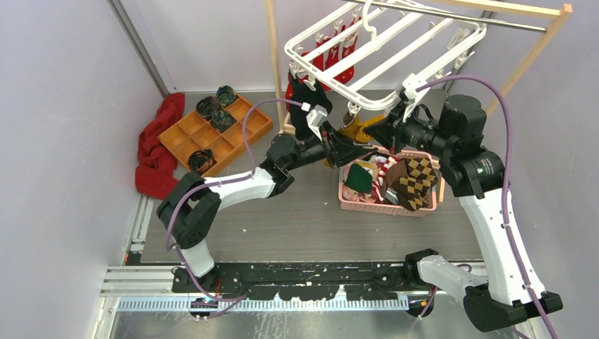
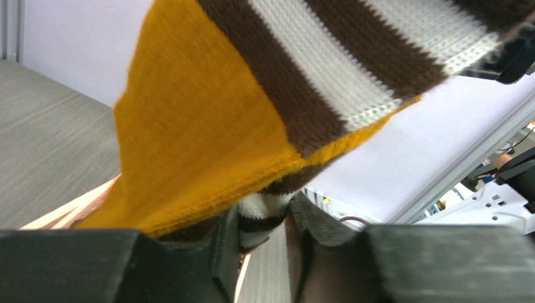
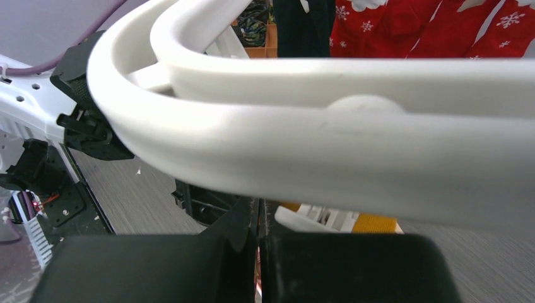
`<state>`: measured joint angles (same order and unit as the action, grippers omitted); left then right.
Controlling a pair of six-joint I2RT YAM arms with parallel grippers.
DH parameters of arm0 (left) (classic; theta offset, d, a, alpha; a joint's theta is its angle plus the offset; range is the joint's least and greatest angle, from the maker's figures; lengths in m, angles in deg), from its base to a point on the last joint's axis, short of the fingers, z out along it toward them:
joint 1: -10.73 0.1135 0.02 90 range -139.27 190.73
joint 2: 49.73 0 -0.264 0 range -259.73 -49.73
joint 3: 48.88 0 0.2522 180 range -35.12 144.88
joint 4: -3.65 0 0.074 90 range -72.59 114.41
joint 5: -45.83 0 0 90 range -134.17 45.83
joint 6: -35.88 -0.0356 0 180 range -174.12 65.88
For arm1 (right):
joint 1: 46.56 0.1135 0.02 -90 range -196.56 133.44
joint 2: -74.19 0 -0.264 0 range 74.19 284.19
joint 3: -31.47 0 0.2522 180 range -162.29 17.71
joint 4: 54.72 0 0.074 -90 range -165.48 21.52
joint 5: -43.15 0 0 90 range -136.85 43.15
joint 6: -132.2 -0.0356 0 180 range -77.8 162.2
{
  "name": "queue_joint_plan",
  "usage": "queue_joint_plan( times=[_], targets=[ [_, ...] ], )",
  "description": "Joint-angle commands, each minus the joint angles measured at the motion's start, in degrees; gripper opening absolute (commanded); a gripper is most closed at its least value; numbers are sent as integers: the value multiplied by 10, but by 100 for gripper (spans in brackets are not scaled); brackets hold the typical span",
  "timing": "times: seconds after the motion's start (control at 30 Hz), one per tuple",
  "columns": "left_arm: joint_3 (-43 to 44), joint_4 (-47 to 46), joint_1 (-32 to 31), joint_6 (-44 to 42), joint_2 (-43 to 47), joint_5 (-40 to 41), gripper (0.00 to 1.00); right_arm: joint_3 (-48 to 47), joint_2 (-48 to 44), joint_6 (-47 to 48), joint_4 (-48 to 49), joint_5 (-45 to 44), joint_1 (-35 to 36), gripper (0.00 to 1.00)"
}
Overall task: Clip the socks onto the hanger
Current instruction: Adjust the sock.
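Observation:
The white hanger (image 1: 385,49) hangs from the rack's metal rod. Red socks (image 1: 339,53) and a black sock (image 1: 302,106) dangle from its left clips. A mustard-yellow sock (image 1: 362,128) with brown and white stripes hangs below the near rail. In the left wrist view it (image 2: 208,139) fills the upper middle of the frame. My left gripper (image 1: 337,150) (image 2: 262,221) has a striped fold of this sock pinched between its fingertips. My right gripper (image 1: 381,131) (image 3: 260,221) is shut with nothing seen in it, just under the hanger's rail (image 3: 353,145), beside a white clip (image 3: 315,219).
A pink basket (image 1: 385,206) under the hanger holds more socks, among them a brown argyle one (image 1: 417,176). An orange divided tray (image 1: 212,134) with dark rolled bundles and a red cloth (image 1: 159,152) lie at the left. A wooden rack post (image 1: 272,56) rises behind my left arm.

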<state>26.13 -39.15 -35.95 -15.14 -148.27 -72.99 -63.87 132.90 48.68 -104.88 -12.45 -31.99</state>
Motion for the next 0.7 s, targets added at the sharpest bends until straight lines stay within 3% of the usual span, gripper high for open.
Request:
queue_joint_plan(
  times=[0.0,0.07,0.13,0.27,0.43,0.53,0.67],
  targets=[
    [26,-80,8,59,-6,-25,21,3,-15,10,10,-7,-4,1],
    [22,-86,10,78,-2,-32,8,2,-20,24,-3,-17,-6,1],
    [13,-89,11,96,6,-40,1,7,-28,36,-16,-32,-8,1],
    [-10,-80,11,149,29,-55,0,35,-50,49,-23,-52,-15,4],
    [-24,6,11,241,70,-88,0,83,-77,70,-35,-65,-40,20],
    [-24,102,11,296,94,-108,0,117,-103,92,-46,-45,-51,36],
    [-6,278,11,345,125,-144,0,151,-149,150,-80,-3,-58,70]
  ],
)
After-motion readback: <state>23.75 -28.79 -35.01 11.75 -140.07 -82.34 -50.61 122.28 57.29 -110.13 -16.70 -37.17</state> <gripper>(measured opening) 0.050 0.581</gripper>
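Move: The striped cuff of the loose mustard sock sits almost at the left hand's fingertips, perhaps 1 cm to its left. The nearest hanger clip is about 6 cm ahead, 3 cm left and 8 cm above that hand, and the clipped mustard sock hangs some 3 cm ahead and 5 cm left, level with it. From the right hand the same cuff is roughly 3 cm back and 7 cm below, level sideways. The left fingers finish closing and pinch the striped cuff, lifting about a centimetre; then the hand draws it back some 5 cm, slightly left and up, rolling about 25 degrees and swinging clockwise. Still shut on the sock, the right hand starts off to the right and down, then opens and lets go as it sinks about 7 cm and slides 5 cm right, away from the hanger. ##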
